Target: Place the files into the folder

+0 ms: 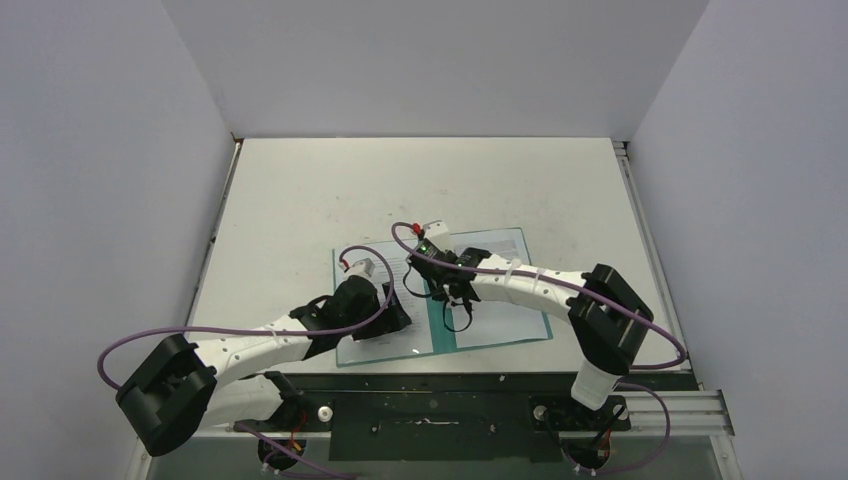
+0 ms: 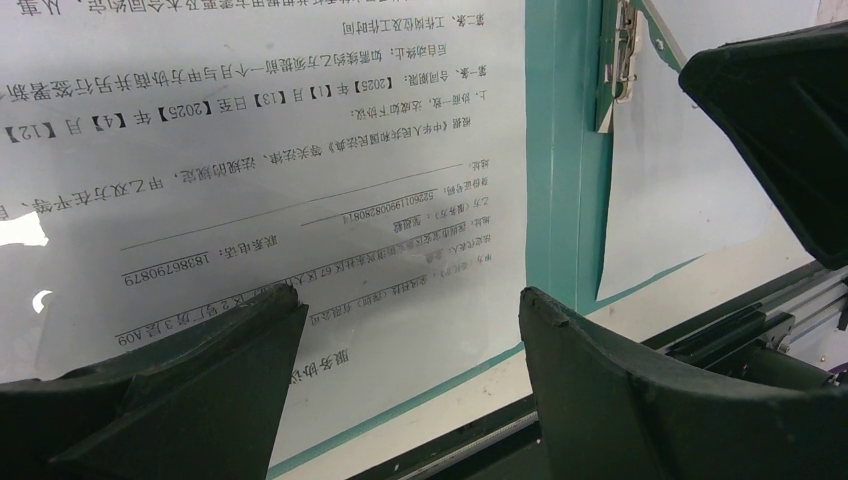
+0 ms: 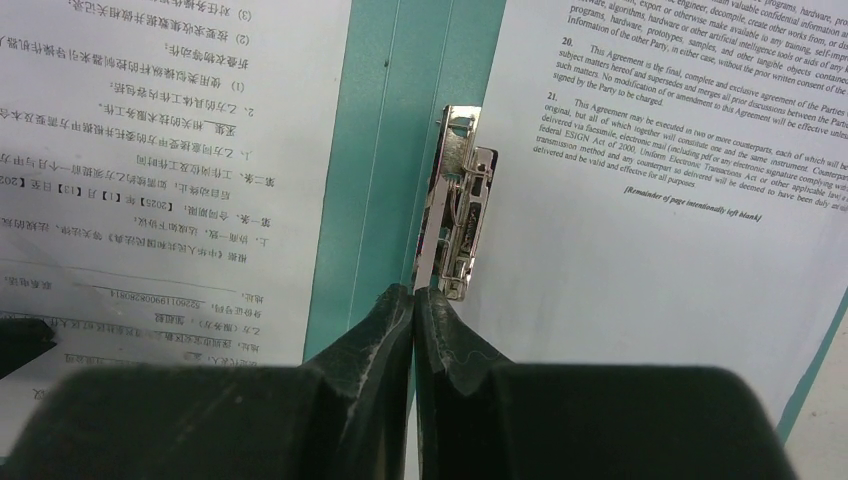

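The teal folder lies open like a book near the table's front edge. A printed file rests on its left half and another printed file on its right half. Beside the spine a metal clip sits on the right sheet's inner edge. My left gripper hangs open over the near edge of the left sheet with nothing between its fingers. The right gripper is shut, its tips at the near end of the clip.
A black rail runs along the table's front edge just beyond the folder's near side. Bare white table stretches behind the folder to the back wall. The two arms stand close together over the folder.
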Action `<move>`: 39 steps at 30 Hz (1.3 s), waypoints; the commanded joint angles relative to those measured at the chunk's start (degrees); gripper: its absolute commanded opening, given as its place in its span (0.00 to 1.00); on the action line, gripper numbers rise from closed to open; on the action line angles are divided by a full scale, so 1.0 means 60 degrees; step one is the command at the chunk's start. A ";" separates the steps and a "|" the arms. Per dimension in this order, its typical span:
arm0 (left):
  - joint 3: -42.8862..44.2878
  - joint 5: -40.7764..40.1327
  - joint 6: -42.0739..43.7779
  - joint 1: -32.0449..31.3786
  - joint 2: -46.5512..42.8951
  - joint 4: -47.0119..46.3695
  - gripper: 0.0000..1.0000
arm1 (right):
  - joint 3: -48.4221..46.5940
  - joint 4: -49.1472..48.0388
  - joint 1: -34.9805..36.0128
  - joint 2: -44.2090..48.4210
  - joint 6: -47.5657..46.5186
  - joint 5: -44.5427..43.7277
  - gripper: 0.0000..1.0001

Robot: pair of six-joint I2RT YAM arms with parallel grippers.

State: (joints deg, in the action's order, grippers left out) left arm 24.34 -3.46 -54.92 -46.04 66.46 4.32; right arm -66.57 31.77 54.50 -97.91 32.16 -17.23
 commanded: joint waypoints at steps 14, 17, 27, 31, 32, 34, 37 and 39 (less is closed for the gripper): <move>-0.0204 -0.0270 -0.0280 -0.0009 0.0070 0.0132 0.78 | 0.0365 0.0930 0.0687 0.0113 0.0141 -0.0837 0.05; -0.0204 -0.0328 -0.0324 -0.0017 0.0085 0.0152 0.78 | 0.0566 0.1014 0.0788 0.0048 0.0203 -0.0865 0.05; -0.0204 -0.0446 -0.0430 -0.0017 0.0128 0.0213 0.78 | 0.1360 0.0905 0.0893 -0.0127 0.0478 -0.0838 0.05; -0.0189 -0.0442 -0.0442 -0.0017 0.0173 0.0203 0.78 | 0.1606 0.0814 0.0931 -0.0308 0.0576 -0.0874 0.05; -0.0189 -0.0444 -0.0449 -0.0017 0.0188 0.0203 0.78 | 0.1646 0.0826 0.0943 -0.0365 0.0613 -0.0901 0.05; -0.0189 -0.0460 -0.0442 -0.0017 0.0207 0.0204 0.78 | 0.1720 0.0811 0.0958 -0.0483 0.0652 -0.0935 0.05; -0.0202 -0.0469 -0.0460 -0.0017 0.0205 0.0204 0.78 | 0.1855 0.0721 0.0984 -0.0623 0.0709 -0.0943 0.05; -0.0204 -0.0470 -0.0471 -0.0017 0.0203 0.0203 0.78 | 0.1939 0.0677 0.0996 -0.0731 0.0746 -0.0964 0.05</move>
State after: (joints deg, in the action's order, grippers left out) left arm 24.12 -4.54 -57.89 -46.04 66.72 3.75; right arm -58.43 31.90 60.47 -98.28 35.24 -23.53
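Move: The folder's metal clip lies under and just ahead of the right fingers, its middle about 4 cm ahead and 5 cm below. The right-hand sheet's middle is some 14 cm to the right and 3 cm ahead, the left-hand sheet's some 14 cm to the left and level. From the idle left hand, the clip is about 8 cm ahead, 14 cm to the right and 3 cm below. The right hand, fingertips nearly shut, arcs back then down about 4 cm each, rightward too, bringing the clip's lever down. ##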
